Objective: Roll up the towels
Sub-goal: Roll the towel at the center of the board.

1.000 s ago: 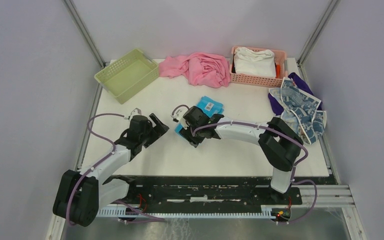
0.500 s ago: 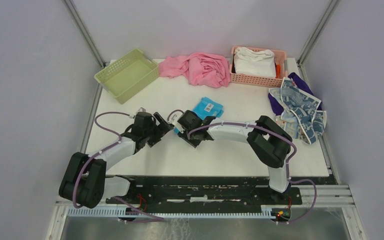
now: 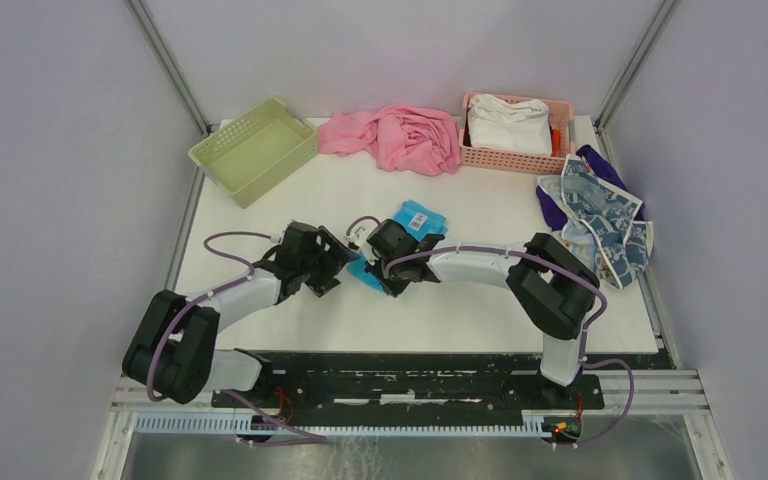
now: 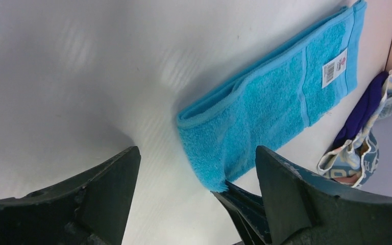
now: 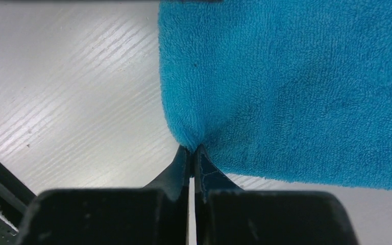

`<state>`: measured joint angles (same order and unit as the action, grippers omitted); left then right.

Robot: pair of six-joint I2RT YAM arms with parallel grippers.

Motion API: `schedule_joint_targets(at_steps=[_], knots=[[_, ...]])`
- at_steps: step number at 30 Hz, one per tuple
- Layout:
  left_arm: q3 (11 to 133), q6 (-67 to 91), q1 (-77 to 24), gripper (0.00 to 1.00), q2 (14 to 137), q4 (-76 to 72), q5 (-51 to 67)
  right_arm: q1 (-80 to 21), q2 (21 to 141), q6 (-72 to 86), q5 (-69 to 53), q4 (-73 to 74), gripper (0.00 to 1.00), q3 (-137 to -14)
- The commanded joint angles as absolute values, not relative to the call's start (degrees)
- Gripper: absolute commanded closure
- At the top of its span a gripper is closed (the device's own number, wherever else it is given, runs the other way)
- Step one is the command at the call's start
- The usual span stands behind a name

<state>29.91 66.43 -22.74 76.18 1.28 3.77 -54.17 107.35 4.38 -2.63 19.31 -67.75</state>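
Note:
The bright blue towel (image 3: 418, 215) lies as a folded strip mid-table, its label facing up. My right gripper (image 5: 191, 149) is shut on the near corner of that blue towel (image 5: 296, 87), and the pinched corner is lifted slightly. My left gripper (image 4: 196, 153) is open, its fingers (image 4: 107, 189) spread on either side of the same near end of the blue towel (image 4: 280, 92) without touching it. From above, the left gripper (image 3: 338, 262) and right gripper (image 3: 372, 270) sit close together. A white towel with dark blue print (image 3: 600, 215) lies crumpled at the right edge.
A green basket (image 3: 280, 172) stands at the back left. A pink cloth (image 3: 400, 135) is heaped at the back middle. A pink basket (image 3: 515, 160) at the back right holds a white cloth (image 3: 508, 122). A purple cloth (image 3: 600, 160) lies under the printed towel.
My right gripper has shut on the blue towel's near corner. My left arm has swung right until its open fingers flank that end.

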Motion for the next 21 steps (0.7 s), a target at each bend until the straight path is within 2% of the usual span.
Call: schedule_joint_targets(at_steps=[1, 9, 15, 21], knots=[[33.2, 74.1, -25.3, 0.13, 76.9, 3.7, 2.6, -54.0, 104.2, 7.7, -4.7, 14.7, 1.0, -66.9], [35.1, 77.7, -29.4, 0.31, 79.6, 6.4, -1.1, -53.3, 101.4, 10.5, -4.9, 10.7, 0.99, -64.8], [38.3, 77.0, -31.2, 0.34, 81.8, 11.0, -4.7, -52.3, 99.5, 12.6, -7.4, 8.2, 0.99, -62.6], [40.1, 76.3, -31.3, 0.41, 83.3, 13.5, -9.2, -51.7, 99.0, 13.3, -10.8, 6.6, 0.99, -60.8]])
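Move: The towel's left end lies about 5 cm to the right of my open left hand, roughly level with it in reach and some 3 cm lower. My right fingers, already pinching its near corner, are about 11 cm right and 5 cm back; the towel's label is 17 cm right and 11 cm ahead, and the pink towel 28 cm ahead and 12 cm right. From my right hand the end's middle lies 4 cm ahead and 4 cm left, the label 15 cm ahead and 5 cm right. I bring my left hand in to the right, about 2.5 cm, drawing back and then sinking by a centimetre or so, and partly close its wide-open fingers around the towel's left end, one finger over the cloth. My right hand keeps its pinch and lifts the near corner about 2.5 cm, easing 1 cm left as the wrist tilts some 10 degrees. ##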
